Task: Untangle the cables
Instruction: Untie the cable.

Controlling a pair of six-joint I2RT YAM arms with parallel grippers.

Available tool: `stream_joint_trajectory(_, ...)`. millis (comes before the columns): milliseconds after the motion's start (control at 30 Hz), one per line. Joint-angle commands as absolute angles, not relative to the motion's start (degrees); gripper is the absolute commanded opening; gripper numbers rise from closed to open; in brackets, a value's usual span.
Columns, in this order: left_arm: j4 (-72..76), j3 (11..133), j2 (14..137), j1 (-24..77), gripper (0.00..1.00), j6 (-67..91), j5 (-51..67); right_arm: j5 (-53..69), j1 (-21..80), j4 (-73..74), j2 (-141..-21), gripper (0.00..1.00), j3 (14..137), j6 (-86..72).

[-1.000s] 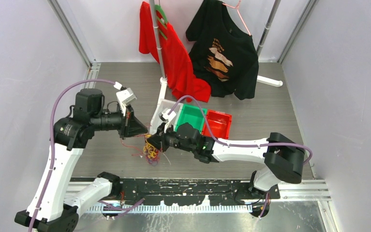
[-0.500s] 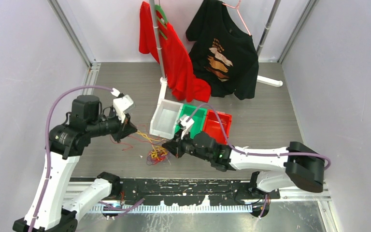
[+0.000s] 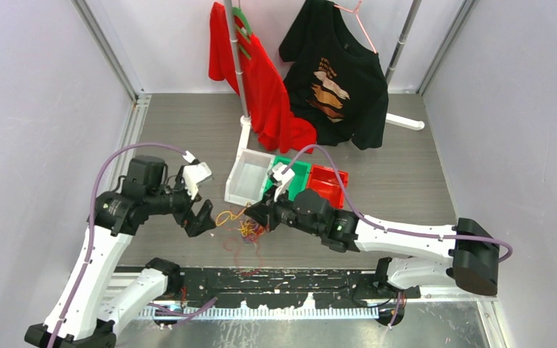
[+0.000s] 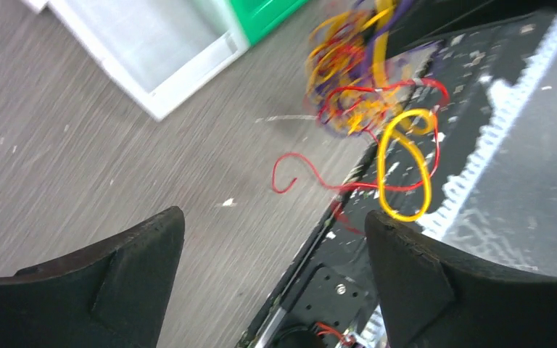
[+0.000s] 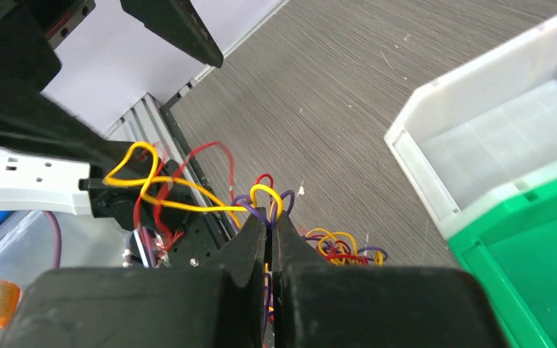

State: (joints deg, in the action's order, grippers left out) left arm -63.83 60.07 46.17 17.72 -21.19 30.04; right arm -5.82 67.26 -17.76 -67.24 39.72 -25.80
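The cables (image 3: 245, 230) are a tangle of thin red, yellow and purple wires, hanging just in front of the white bin. My right gripper (image 3: 259, 217) is shut on the cables; in its wrist view the tips (image 5: 270, 217) pinch yellow and purple loops (image 5: 265, 199), and more strands (image 5: 344, 250) hang below. My left gripper (image 3: 203, 218) stands open just left of the tangle with nothing between its fingers. In the left wrist view the gripper (image 4: 273, 217) faces the bundle (image 4: 355, 80), and a loose yellow loop (image 4: 405, 174) hangs over the black rail.
A white bin (image 3: 249, 181), a green bin (image 3: 290, 176) and a red bin (image 3: 328, 186) stand in a row behind the tangle. A red shirt (image 3: 261, 80) and a black shirt (image 3: 341, 72) hang from a rack at the back. The black base rail (image 3: 297, 279) runs along the near edge.
My left gripper has opened, let go of the cables and swung down towards the near edge. The right gripper stays shut on the bundle, which has shifted slightly right.
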Motion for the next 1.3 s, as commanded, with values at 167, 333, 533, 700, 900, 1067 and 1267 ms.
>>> stream_joint_trajectory(167,-66.66,69.02,47.55,17.58,0.93,-23.70,45.55,-1.21,67.07,-16.64,-72.59,0.01,49.95,-24.13)
stream_joint_trajectory(333,-63.71,68.03,49.18,17.63,0.90,-20.63,47.75,-0.39,67.06,-14.49,-75.14,0.01,55.08,-23.20)
stream_joint_trajectory(533,-60.78,68.02,49.67,17.66,0.81,-19.46,44.62,0.92,67.11,-12.18,-75.86,0.01,59.13,-21.78)
stream_joint_trajectory(700,-59.86,68.41,49.96,17.65,0.37,-20.32,38.76,1.08,67.06,-11.08,-75.40,0.01,58.98,-21.18)
stream_joint_trajectory(900,-60.05,68.73,48.32,17.63,0.07,-22.78,35.47,-0.27,66.89,-10.95,-73.68,0.09,56.16,-21.65)
stream_joint_trajectory(1067,-61.43,70.95,47.90,17.60,0.00,-23.32,35.30,-1.70,66.51,-11.22,-72.33,0.31,53.80,-21.97)
stream_joint_trajectory(1267,-62.73,72.85,47.82,17.65,0.00,-21.63,39.01,-1.62,66.44,-12.47,-72.29,0.39,53.04,-22.64)
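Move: The cable tangle hangs from the right hand's shut fingers, its middle about 7 cm below and 3 cm behind them; it lies some 12 cm right, 1 cm back and 7 cm below the open left hand. A yellow cable loop sticks out about 6 cm right of the left hand, straight across and level with it. The white bin lies some 10 cm right, 10 cm ahead and 15 cm below the left hand. Left hand rises about 5 cm; right carries cables left and up, left pinches them, right opens and retreats. ##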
